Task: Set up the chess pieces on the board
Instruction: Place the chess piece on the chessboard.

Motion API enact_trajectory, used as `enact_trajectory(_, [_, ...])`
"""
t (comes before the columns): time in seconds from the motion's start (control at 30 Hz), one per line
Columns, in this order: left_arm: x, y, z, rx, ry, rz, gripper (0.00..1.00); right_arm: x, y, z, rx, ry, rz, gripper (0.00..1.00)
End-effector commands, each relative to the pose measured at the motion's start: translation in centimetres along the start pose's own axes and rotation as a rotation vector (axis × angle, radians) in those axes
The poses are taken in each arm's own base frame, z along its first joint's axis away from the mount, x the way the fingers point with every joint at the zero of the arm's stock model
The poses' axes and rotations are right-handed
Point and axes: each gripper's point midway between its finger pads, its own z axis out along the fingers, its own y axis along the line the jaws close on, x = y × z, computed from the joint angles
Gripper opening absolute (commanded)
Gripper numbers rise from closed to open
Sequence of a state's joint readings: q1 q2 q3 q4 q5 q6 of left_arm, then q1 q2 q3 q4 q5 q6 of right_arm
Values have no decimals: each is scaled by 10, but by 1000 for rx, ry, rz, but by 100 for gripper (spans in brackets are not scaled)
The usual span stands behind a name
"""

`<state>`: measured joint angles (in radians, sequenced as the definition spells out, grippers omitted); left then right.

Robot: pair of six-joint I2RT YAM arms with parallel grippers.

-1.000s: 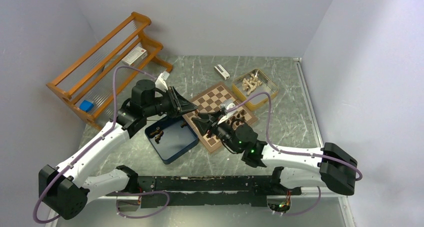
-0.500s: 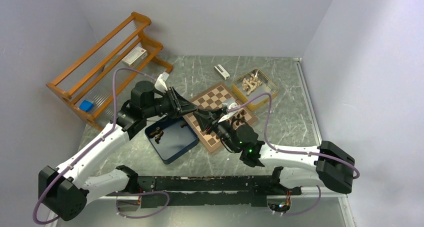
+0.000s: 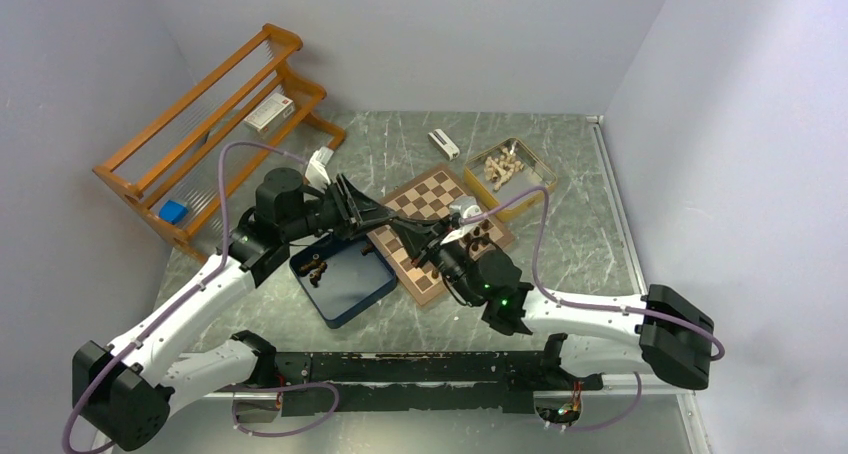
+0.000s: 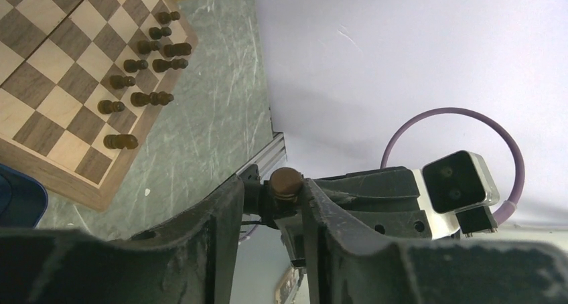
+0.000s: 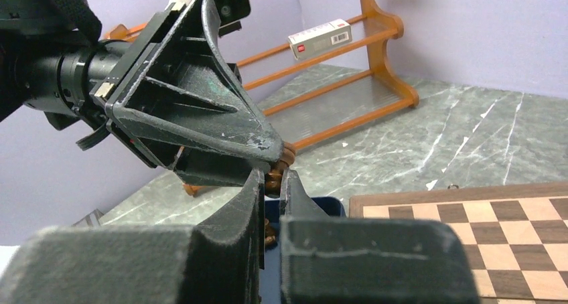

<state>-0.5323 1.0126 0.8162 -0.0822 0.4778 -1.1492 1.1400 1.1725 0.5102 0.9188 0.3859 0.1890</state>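
Observation:
Above the near left corner of the board (image 3: 400, 199), my two grippers meet tip to tip. A dark brown chess piece (image 4: 285, 182) sits between them. My right gripper (image 5: 271, 178) is shut on this piece (image 5: 273, 183). My left gripper (image 4: 270, 191) stands open around it, with a gap showing on one side. From above, the left gripper (image 3: 392, 217) points right and the right gripper (image 3: 412, 236) points left. Several dark chess pieces (image 3: 475, 236) stand along the board's right edge (image 4: 144, 83). A few more (image 3: 317, 269) lie in the dark blue box (image 3: 350, 286).
A yellow-rimmed tin (image 3: 508, 174) of pale pieces stands behind the board on the right. A small white object (image 3: 443, 144) lies at the back. An orange wooden rack (image 3: 215, 124) fills the back left, holding a white carton and a blue block.
My right gripper has moved up a little to the left gripper's tips and shut on the dark piece held there. The left jaws have widened around it.

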Motion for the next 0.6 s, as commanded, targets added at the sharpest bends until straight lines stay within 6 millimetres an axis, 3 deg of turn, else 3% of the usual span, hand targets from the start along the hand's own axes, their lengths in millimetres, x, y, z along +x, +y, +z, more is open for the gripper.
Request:
enact_trajectory(0.0, [-4,1,-3,17,-39,8,46,-22,-5,-3,41,-48,27,0])
enact_trajectory(0.23, [-13,6,-2,-54,-45,181,72,-6,-23,-19,125,120,-18,0])
enact_trajectory(0.37, [-23,14,-1,-125,-41,334,97,5,-35,-31,183,249,-72,0])
enact_trajectory(0.57, [-48,37,-16,-305,-63,652,97,7,-53,-42,233,462,-114,0])
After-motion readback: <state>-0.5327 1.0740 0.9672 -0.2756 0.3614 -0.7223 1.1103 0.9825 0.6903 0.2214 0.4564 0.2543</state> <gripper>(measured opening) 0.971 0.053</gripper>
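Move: My right hand already holds the chess piece, with my left fingertips still around its upper part. The dark rows on the board's near-right edge lie about 7 cm ahead and 14 cm right of my right hand, 25 cm below; the nearest corner piece is 2 cm ahead and 8 cm right. The navy tray sits about 12 cm left, 1 cm ahead. From my left hand the dark rows are 6 cm ahead, 14 cm right. I spread my left fingers almost fully, freeing the chess piece, and ease my left hand some 3 cm forward and left, rolling it about 20 degrees. With my right fingers still shut on the piece, I draw it about 4 cm to the right and a little down towards the dark rows, tipping those fingers down some 20 degrees. ##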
